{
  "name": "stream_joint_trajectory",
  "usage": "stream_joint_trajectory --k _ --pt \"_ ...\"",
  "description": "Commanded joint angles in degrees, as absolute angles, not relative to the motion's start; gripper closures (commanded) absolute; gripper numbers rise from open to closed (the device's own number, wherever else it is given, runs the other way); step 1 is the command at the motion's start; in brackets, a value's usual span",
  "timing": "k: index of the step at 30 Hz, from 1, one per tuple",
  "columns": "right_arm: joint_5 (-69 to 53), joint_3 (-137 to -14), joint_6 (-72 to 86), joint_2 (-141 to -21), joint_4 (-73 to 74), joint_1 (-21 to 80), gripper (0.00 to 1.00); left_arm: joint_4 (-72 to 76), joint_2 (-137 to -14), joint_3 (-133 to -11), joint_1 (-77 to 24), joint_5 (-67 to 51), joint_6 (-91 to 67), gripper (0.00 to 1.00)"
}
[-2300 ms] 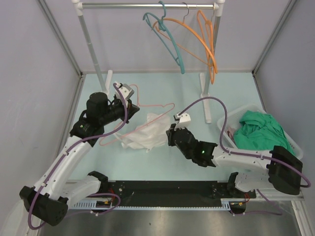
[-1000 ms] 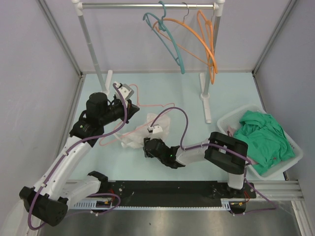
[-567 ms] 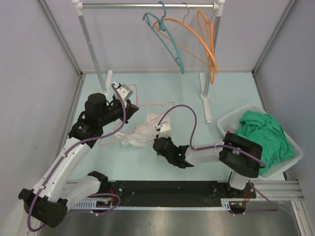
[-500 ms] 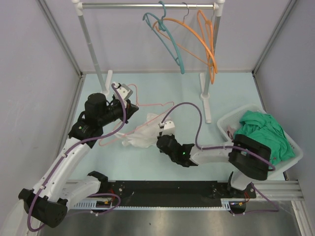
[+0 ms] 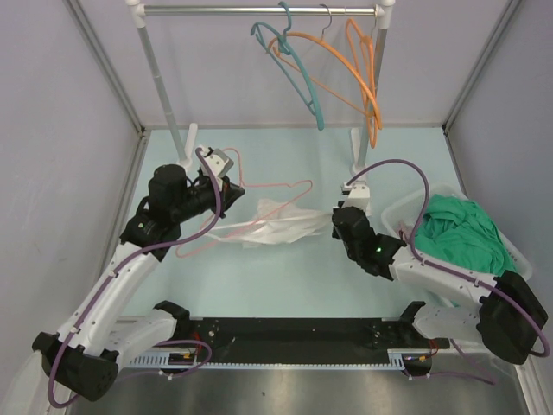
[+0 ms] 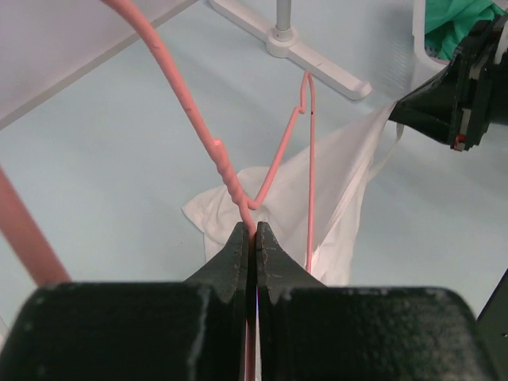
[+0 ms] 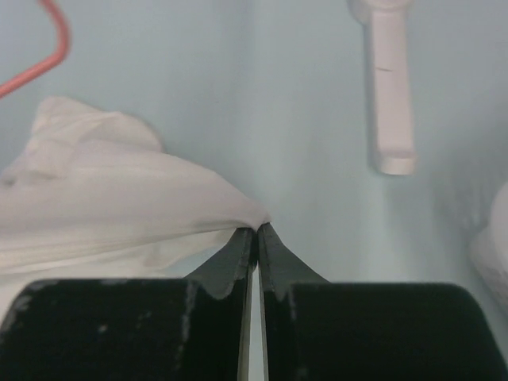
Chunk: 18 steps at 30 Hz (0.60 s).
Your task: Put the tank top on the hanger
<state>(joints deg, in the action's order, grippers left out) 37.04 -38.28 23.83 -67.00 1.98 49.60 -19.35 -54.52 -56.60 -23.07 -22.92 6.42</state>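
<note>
The white tank top [image 5: 275,225] is stretched out with its right end lifted off the table, and part of the pale pink hanger [image 5: 276,185] runs over it. My left gripper [image 5: 228,185] is shut on the hanger's neck [image 6: 184,94], holding it tilted above the cloth [image 6: 341,182]. My right gripper [image 5: 335,223] is at the top's right end. In the right wrist view its jaws [image 7: 255,230] are shut on a pinched edge of the white fabric [image 7: 119,198]. A curve of the hanger [image 7: 57,48] shows at the upper left of that view.
A clothes rail at the back carries a teal hanger [image 5: 298,78] and orange hangers [image 5: 370,82]. Its white foot [image 5: 360,177] stands just beyond my right gripper. A white bin [image 5: 520,252] with a green garment [image 5: 458,233] sits at the right.
My right gripper has shut on the tank top's edge and moved right, drawing the cloth out toward the rail's foot. The left arm and hanger have stayed put.
</note>
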Motion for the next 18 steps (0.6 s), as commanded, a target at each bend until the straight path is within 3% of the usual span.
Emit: stream_joint_trajectory --k 1,8,10,11,14,18 --pt "35.9 -36.9 21.4 -64.0 3.8 44.6 0.92 -16.7 -53.3 -56.3 -22.7 -24.4 5.8 0.96" --pt "25.1 -33.7 23.3 -66.1 -2.0 40.7 0.84 -16.0 -54.1 -55.9 -22.8 -27.7 4.9 0.96" --pt "21.9 -33.5 23.6 -67.2 -2.6 40.3 0.77 -15.6 -54.7 -55.8 -22.8 -28.7 4.1 0.96" --pt "21.2 -33.6 23.8 -67.5 -2.6 40.2 0.65 -15.4 -55.0 -55.7 -22.9 -29.3 4.0 0.96" --pt "17.7 -33.6 25.9 -67.3 -2.4 40.1 0.45 -14.9 -56.1 -55.7 -23.9 -29.7 3.1 0.97" --pt "9.7 -30.7 31.6 -66.2 -3.8 40.2 0.37 -14.9 -57.7 -55.8 -25.7 -28.3 2.7 0.98"
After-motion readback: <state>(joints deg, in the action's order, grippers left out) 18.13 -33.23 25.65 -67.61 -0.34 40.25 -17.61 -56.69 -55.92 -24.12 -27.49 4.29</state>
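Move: The tank top's edge is already pinched in the right fingers and drawn out taut; its body lies about 14 cm to the left of this hand, some 4 cm ahead and 10 cm below. The pink hanger's right end is roughly 9 cm ahead, 6 cm left and 5 cm above, and the rack foot's near end about 8 cm ahead, 9 cm right and 13 cm below. From the left hand, holding the hanger, the tank top lies about 13 cm right, 6 cm ahead and 25 cm below. The tank top's edge is drawn about 3 cm farther right, then lowered some 4 cm as the right hand swings back left almost as far and tips its fingers down about 10 degrees. In the second half those fingers open wide, giving up the pinch, with the edge still against the left finger. The left hand keeps its grip on the hanger and drifts 2 cm right, turning slightly clockwise. ##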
